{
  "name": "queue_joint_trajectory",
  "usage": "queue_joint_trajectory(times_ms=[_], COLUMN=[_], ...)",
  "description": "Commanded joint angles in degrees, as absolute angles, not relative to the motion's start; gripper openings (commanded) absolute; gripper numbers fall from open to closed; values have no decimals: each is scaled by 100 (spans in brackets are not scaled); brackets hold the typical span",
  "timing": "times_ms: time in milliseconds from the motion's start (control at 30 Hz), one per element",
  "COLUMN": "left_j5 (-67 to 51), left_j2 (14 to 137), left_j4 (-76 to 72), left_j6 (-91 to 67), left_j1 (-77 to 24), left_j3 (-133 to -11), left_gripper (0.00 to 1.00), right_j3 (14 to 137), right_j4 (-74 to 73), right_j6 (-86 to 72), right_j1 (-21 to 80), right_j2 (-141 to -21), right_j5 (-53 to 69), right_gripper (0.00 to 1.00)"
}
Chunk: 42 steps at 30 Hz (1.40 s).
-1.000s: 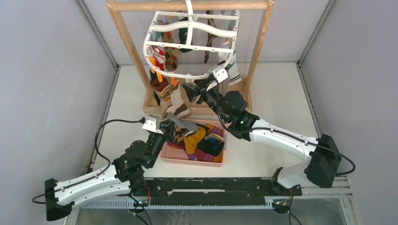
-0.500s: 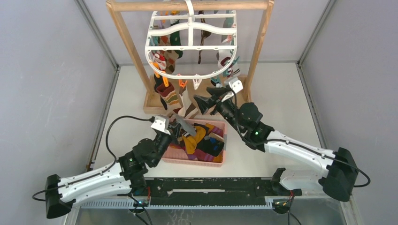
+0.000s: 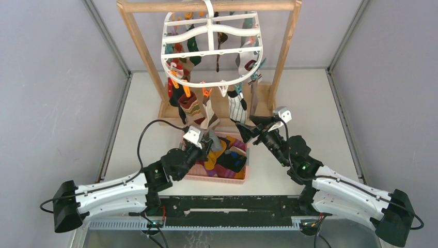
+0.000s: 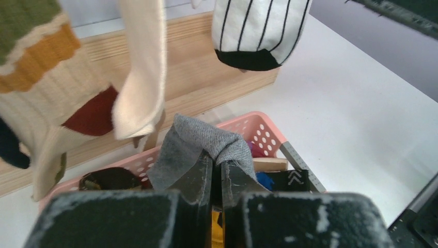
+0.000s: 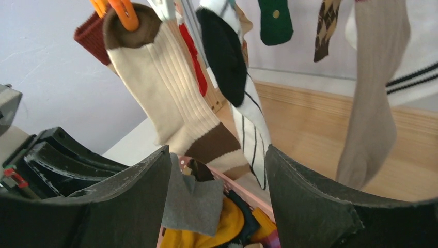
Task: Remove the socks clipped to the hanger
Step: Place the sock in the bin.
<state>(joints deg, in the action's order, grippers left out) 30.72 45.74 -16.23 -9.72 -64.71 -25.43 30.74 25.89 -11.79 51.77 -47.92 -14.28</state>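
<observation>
The white hanger (image 3: 212, 46) hangs from the wooden frame, with several socks (image 3: 193, 108) still clipped round its rim. My left gripper (image 3: 207, 140) is shut on a grey sock (image 4: 201, 142) and holds it over the far left part of the pink basket (image 3: 212, 178). That grey sock (image 5: 193, 199) also shows between the fingers of my right gripper (image 5: 217, 152). My right gripper (image 3: 247, 129) is open and empty. It sits low in front of the frame's base, below a pinstriped white sock (image 3: 237, 108) and apart from it.
The wooden frame stand (image 3: 139, 46) rises at the back, its base board (image 4: 206, 77) just beyond the basket. Several loose socks (image 3: 227, 160) lie in the basket. A cream and brown sock (image 5: 175, 98) and a beige sock (image 5: 372, 103) hang close ahead of the right gripper.
My right gripper has drawn back and down from the hanger's rim, opening wider. My left gripper has carried the grey sock right, over the basket. The hanger has swung past level.
</observation>
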Motion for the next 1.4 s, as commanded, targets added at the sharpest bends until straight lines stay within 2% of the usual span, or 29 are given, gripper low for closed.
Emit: queue_joint_trajectory(times_ms=[0,400,433,567,600,733,833,967,1033,1067,1367], left_j5=[2728,2565,2552,2527,2538,2656,2688,2651,2618,2638,3282], left_j2=[4832,5739,5819,6040,6065,6070,5967,5700,5539,5447,4536], left_j4=[-2119,-2595,-2624,-2740,-2761,-2769,-2769,-2737,-2696,-2674,-2246], left_j6=[-1153,-1374,-1387,-1411,-1414,-1373,-1345,-1320,-1310,-1310,-1274], left_j1=[-6576,-6889,-6893,-6899,-6899,-6899,-6899,-6902,-6899,-6899,-6895], left_j3=[-3023,-2901,-2896,-2861,-2842,-2800,-2727,-2563,-2483,-2438,-2118], left_gripper=[4,7,11,50,56,68,72,84,87,92,96], right_j3=[2828,2362,2350,2316,2315,2317,2321,2321,2335,2347,2429], right_j4=[2570,2422,2418,2417,2421,2457,2501,2571,2608,2624,2796], right_j6=[-1398,-1529,-1534,-1567,-1571,-1593,-1607,-1620,-1632,-1634,-1661], right_j1=[5098,4944,4932,4901,4901,4890,4894,4890,4889,4888,4900], right_j2=[-4445,-3903,-3891,-3913,-3923,-4020,-4096,-4235,-4341,-4412,-5150], right_j5=[-1569,-1569,-1568,-1509,-1489,-1430,-1392,-1309,-1277,-1248,-1072], right_gripper=[74,75,75,75,75,75,75,75,75,75,74])
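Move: The grey sock still hangs pinched in the left fingers; the bin's middle lies about 3 cm to that hand's right, roughly level fore-and-aft and 16 cm below. The cream-and-brown sock hangs about 10 cm straight ahead and slightly higher; the black-striped white sock is some 12 cm ahead and 9 cm right, also slightly higher. From the right hand the bin's middle is about 8 cm left, 4 cm back and 20 cm below. The left hand carries the sock about 6 cm right, lowering, releases it, rises; the open right hand sinks. ##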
